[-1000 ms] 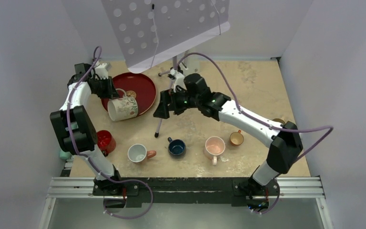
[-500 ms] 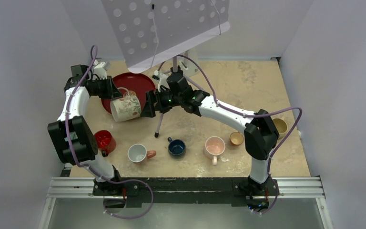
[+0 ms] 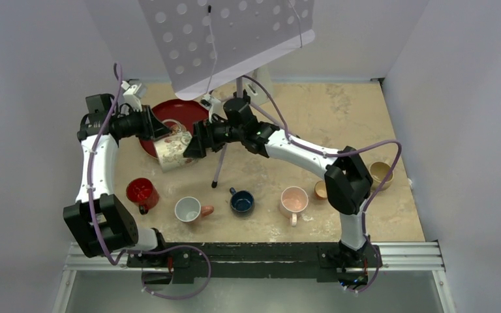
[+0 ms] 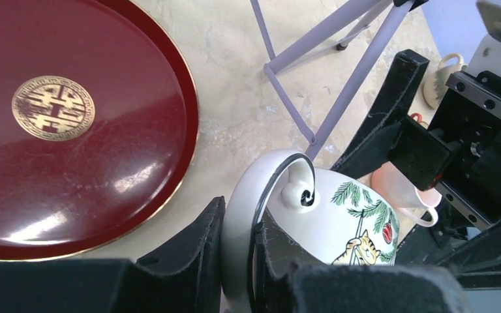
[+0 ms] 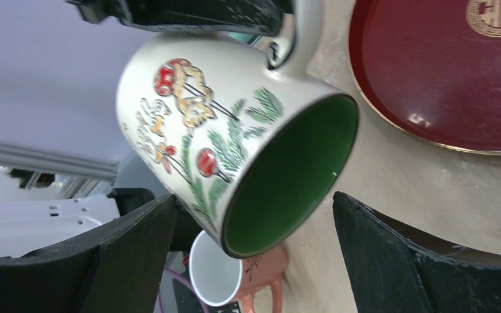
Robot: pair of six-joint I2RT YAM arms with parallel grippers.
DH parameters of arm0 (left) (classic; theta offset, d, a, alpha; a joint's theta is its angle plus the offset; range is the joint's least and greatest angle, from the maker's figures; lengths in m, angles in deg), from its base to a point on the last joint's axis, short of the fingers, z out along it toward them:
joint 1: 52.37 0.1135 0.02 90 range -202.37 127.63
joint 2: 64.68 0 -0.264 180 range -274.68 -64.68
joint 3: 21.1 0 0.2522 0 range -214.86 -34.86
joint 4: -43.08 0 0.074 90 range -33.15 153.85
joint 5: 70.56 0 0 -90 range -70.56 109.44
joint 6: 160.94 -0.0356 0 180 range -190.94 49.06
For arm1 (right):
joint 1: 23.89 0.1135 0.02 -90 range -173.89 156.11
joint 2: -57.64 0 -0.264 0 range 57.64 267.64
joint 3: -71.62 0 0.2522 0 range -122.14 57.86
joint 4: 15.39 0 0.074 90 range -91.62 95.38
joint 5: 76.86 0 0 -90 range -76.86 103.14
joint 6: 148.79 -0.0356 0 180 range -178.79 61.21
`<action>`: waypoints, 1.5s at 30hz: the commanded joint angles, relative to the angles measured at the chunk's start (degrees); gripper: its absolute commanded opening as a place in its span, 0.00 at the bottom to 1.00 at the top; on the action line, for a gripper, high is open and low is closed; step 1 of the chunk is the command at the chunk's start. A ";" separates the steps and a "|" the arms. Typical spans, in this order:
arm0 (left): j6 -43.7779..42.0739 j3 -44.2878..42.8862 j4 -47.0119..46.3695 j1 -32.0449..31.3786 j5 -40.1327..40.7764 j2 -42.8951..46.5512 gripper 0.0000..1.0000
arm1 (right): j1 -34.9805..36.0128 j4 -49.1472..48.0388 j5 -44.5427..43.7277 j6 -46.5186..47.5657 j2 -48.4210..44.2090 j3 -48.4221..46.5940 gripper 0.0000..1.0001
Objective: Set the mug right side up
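The mug (image 3: 171,150) is white with a cat and pine print and a green inside. It hangs tilted over the front edge of the red tray (image 3: 181,112), mouth facing the right gripper. My left gripper (image 3: 158,130) is shut on its handle; in the left wrist view the fingers (image 4: 199,251) clamp the handle (image 4: 238,228) beside the mug body (image 4: 346,218). My right gripper (image 3: 193,145) is open. In the right wrist view it (image 5: 254,202) straddles the mug (image 5: 189,124) without touching, fingers (image 5: 130,254) apart on both sides of the rim.
A tripod leg (image 3: 220,163) under a perforated board (image 3: 228,32) stands just right of the mug. Along the front sit a red mug (image 3: 140,192), a white mug (image 3: 188,208), a dark blue mug (image 3: 241,201), a pink mug (image 3: 293,199) and further small mugs (image 3: 381,173).
My right gripper has moved left until its open fingers flank the mug. My left gripper has lifted the mug higher, still holding the handle.
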 commanded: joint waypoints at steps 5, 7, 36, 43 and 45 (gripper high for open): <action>11.87 2.27 -5.13 -0.26 -9.20 2.64 0.00 | 1.39 -14.80 10.46 -3.72 0.68 -2.39 0.53; 12.31 2.18 -5.74 -0.27 -8.92 2.47 0.00 | 1.39 -15.71 11.88 -3.54 0.10 -1.44 0.44; -4.93 -0.40 6.80 -0.53 10.35 -3.76 0.72 | 1.39 33.47 -22.92 8.12 -23.26 6.82 0.00; -6.70 0.25 6.56 -1.34 16.25 -4.09 0.73 | 1.38 42.56 -35.25 6.68 -24.64 8.65 0.00; -6.80 0.63 5.88 -1.83 19.67 -4.19 0.73 | 1.39 42.96 -37.93 6.45 -23.74 9.20 0.00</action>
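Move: The mug hangs by its handle in the left fingers, its middle roughly 6 cm back, 4 cm right and 2 cm below that hand. From the open right hand it lies about 6 cm left, 1 cm back and 2 cm higher, mouth towards that hand. The red tray is some 9 cm ahead of and 6 cm left of the right hand; the pink mug 17 cm straight back, the blue mug 15 cm back and 15 cm right, all about 18 cm lower. The mug changes hands: the right hand rises about 4 cm, easing left and back onto the rim, and shuts its fingers on the wall while the left still pinches the handle. Then the left opens, lets go and sinks about 5 cm; the right carries the mug nearly 20 cm right, first dropping and drawing back slightly, tipping its fingers downward about 45 degrees and turning clockwise. ##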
